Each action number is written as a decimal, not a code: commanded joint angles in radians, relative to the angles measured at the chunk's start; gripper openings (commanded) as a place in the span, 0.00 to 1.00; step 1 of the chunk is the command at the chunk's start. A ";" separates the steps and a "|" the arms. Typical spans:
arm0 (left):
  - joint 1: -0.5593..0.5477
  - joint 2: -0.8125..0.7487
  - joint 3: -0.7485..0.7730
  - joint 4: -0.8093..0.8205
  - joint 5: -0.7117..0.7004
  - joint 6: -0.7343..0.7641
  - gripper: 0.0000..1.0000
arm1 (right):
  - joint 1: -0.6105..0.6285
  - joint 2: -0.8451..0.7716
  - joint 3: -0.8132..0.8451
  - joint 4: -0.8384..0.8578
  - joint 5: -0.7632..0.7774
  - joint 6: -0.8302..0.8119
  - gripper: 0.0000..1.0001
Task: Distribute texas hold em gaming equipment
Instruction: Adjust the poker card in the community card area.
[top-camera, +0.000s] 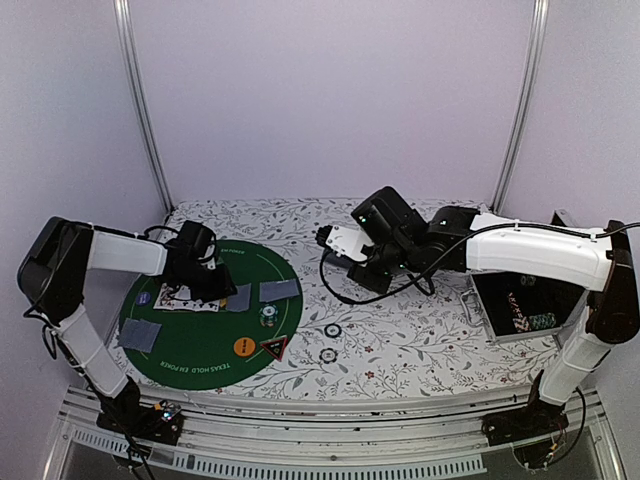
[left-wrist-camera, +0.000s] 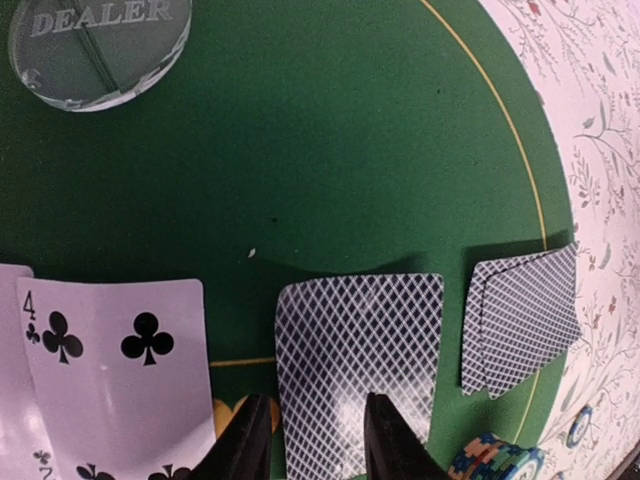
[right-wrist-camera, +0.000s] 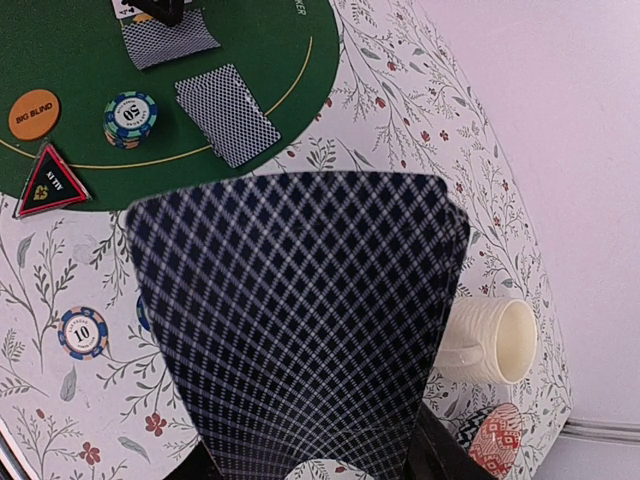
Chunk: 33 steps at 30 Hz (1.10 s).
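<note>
A round green poker mat (top-camera: 250, 262) lies at the left. On it are grey-blue-backed cards (top-camera: 279, 290), a face-up four of clubs (left-wrist-camera: 115, 365), a chip stack (top-camera: 268, 316), an orange disc button (top-camera: 245, 346), a black-and-red triangular marker (top-camera: 274, 347) and a clear dealer disc (left-wrist-camera: 100, 45). My left gripper (left-wrist-camera: 318, 440) is open low over the mat; one finger hangs over a face-down card (left-wrist-camera: 360, 340), the other beside it. My right gripper (right-wrist-camera: 320, 465) is shut on a bowed stack of face-down cards (right-wrist-camera: 300, 320), held above the tablecloth right of the mat (top-camera: 338, 240).
Two loose chips (top-camera: 332, 330) lie on the floral cloth right of the mat. A cream mug (right-wrist-camera: 490, 340) stands upright beside a red-patterned dish (right-wrist-camera: 497, 440). An open case (top-camera: 520, 305) with chips stands at the right. Walls close the back and sides.
</note>
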 joint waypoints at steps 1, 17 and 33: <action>0.007 0.028 -0.004 -0.007 0.024 0.020 0.30 | -0.005 -0.040 -0.002 -0.006 -0.001 0.011 0.46; 0.006 0.012 0.011 -0.017 0.029 0.034 0.00 | -0.005 -0.037 -0.004 -0.012 0.005 0.012 0.46; 0.017 -0.026 -0.017 -0.061 -0.073 0.096 0.00 | -0.006 -0.033 -0.001 -0.017 0.007 0.011 0.46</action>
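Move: The face-down card lies just under the left fingers: its middle is about 1 cm ahead, 1 cm right and 1 cm below, with its left edge between the open tips. The four of clubs is some 7 cm left, level with the hand. The face-down pair is about 11 cm right and 2 cm farther out, the chip stack 8 cm right and 4 cm back. From the right hand the card is roughly 25 cm left, 6 cm ahead and 18 cm down. The left fingertips come down about 1 cm onto the face-down card and close from a third open to fully shut at its left edge, pinching it. Staying shut, they rise by about the same 1 cm and ease some 1 cm left with the card, towards the four of clubs, the wrist barely tilting. ##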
